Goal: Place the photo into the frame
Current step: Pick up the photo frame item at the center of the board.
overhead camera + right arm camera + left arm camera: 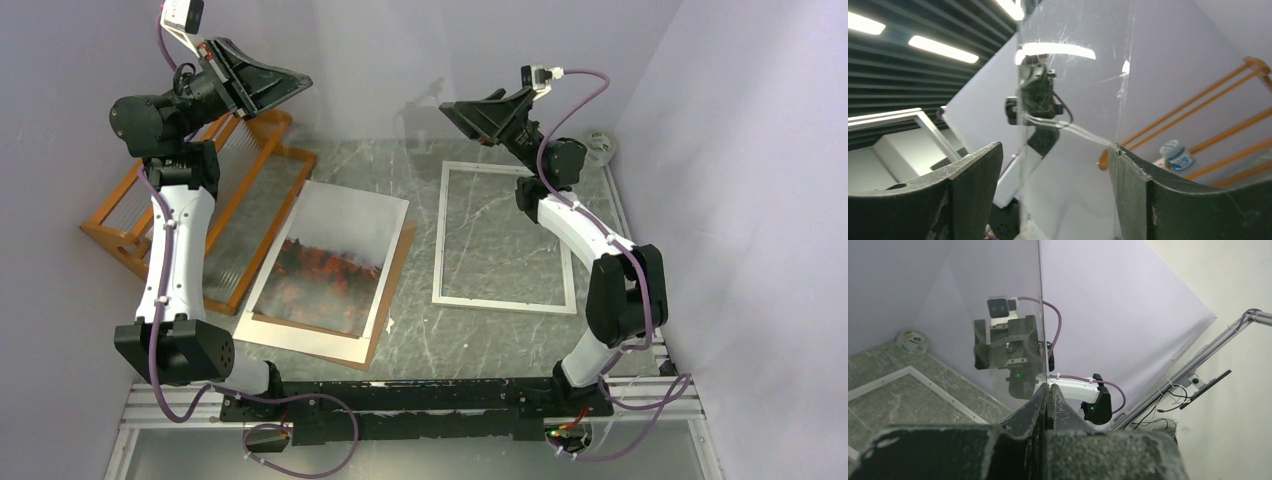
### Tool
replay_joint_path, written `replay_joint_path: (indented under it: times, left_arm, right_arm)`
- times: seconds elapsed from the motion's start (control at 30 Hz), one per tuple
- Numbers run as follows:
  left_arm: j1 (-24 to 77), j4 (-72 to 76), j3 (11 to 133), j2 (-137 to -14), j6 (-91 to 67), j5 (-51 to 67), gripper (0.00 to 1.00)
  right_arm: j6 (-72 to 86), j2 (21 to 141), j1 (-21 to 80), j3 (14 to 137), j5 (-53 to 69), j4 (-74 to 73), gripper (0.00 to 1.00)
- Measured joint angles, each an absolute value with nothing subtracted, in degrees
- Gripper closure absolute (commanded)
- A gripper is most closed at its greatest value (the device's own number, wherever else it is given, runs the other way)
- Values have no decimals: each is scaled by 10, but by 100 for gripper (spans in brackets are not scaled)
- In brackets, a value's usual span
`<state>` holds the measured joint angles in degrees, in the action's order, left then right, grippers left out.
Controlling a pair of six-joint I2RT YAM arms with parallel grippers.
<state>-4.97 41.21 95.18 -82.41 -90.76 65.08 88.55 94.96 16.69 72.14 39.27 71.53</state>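
The photo (330, 262), grey sky over red-orange trees, lies flat on a brown backing board (392, 300) left of centre. The white frame (440, 235) lies empty on the table to its right, and its rail (933, 385) shows in the left wrist view. A clear pane (998, 300) hangs upright in the air between both arms. My left gripper (1048, 390) is shut on one edge of it, high at the back left (303, 82). My right gripper (1058, 155) is open with the pane (1073, 100) standing between its fingers (1133, 172), touching the right fingertip.
An orange wooden rack (130, 215) stands along the left wall under the left arm. A tape roll (600, 146) sits in the back right corner. Purple walls close in the table on three sides.
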Motion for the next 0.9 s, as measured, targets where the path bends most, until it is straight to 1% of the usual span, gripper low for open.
replay_joint_path:
  times: [0.07, 0.13, 0.3, 0.5, 0.8, 0.83, 0.87, 0.9]
  left_arm:
    - [-50, 411, 952, -824, -908, 651, 98]
    - [-51, 407, 953, -824, -903, 654, 98]
    - [-51, 352, 969, -824, -864, 663, 98]
    - [-51, 313, 972, -824, -828, 666, 97]
    - [-52, 260, 975, -824, -784, 681, 98]
    - [-52, 257, 975, -824, -782, 682, 97]
    - [-52, 255, 975, -824, -781, 683, 97]
    - [-52, 254, 975, -824, -780, 683, 97]
  right_arm:
    - [902, 954, 167, 740, 398, 729, 36]
    - [919, 959, 165, 759, 407, 742, 41]
    - [942, 962, 164, 774, 425, 758, 50]
    - [955, 962, 157, 773, 438, 764, 65]
    - [961, 962, 140, 765, 455, 761, 81]
    - [961, 962, 140, 765, 456, 759, 85]
    - [961, 962, 140, 765, 457, 756, 85]
    - [960, 962, 140, 765, 458, 754, 81]
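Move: The right hand, fingers nearly wide open, already has the clear sheet's free edge between them. The sheet's middle lies about 9 cm to its left, 1 cm back and 8 cm up. Some 47 cm below it lie the white frame, 12 cm right and 6 cm back, and the photo, 21 cm left and 11 cm back. From the left hand, still holding the sheet, its middle lies about 9 cm right, 3 cm ahead and 1 cm lower. The right fingers close around the clear sheet's free edge until only a narrow gap is left; a full pinch can't be seen yet. That hand first rises about 3 cm and backs 2 cm, then sinks 1 cm and eases slightly right. The left hand keeps its pinch on the other side, lowering about 2 cm and going forward 1.5 cm with a slight roll. ##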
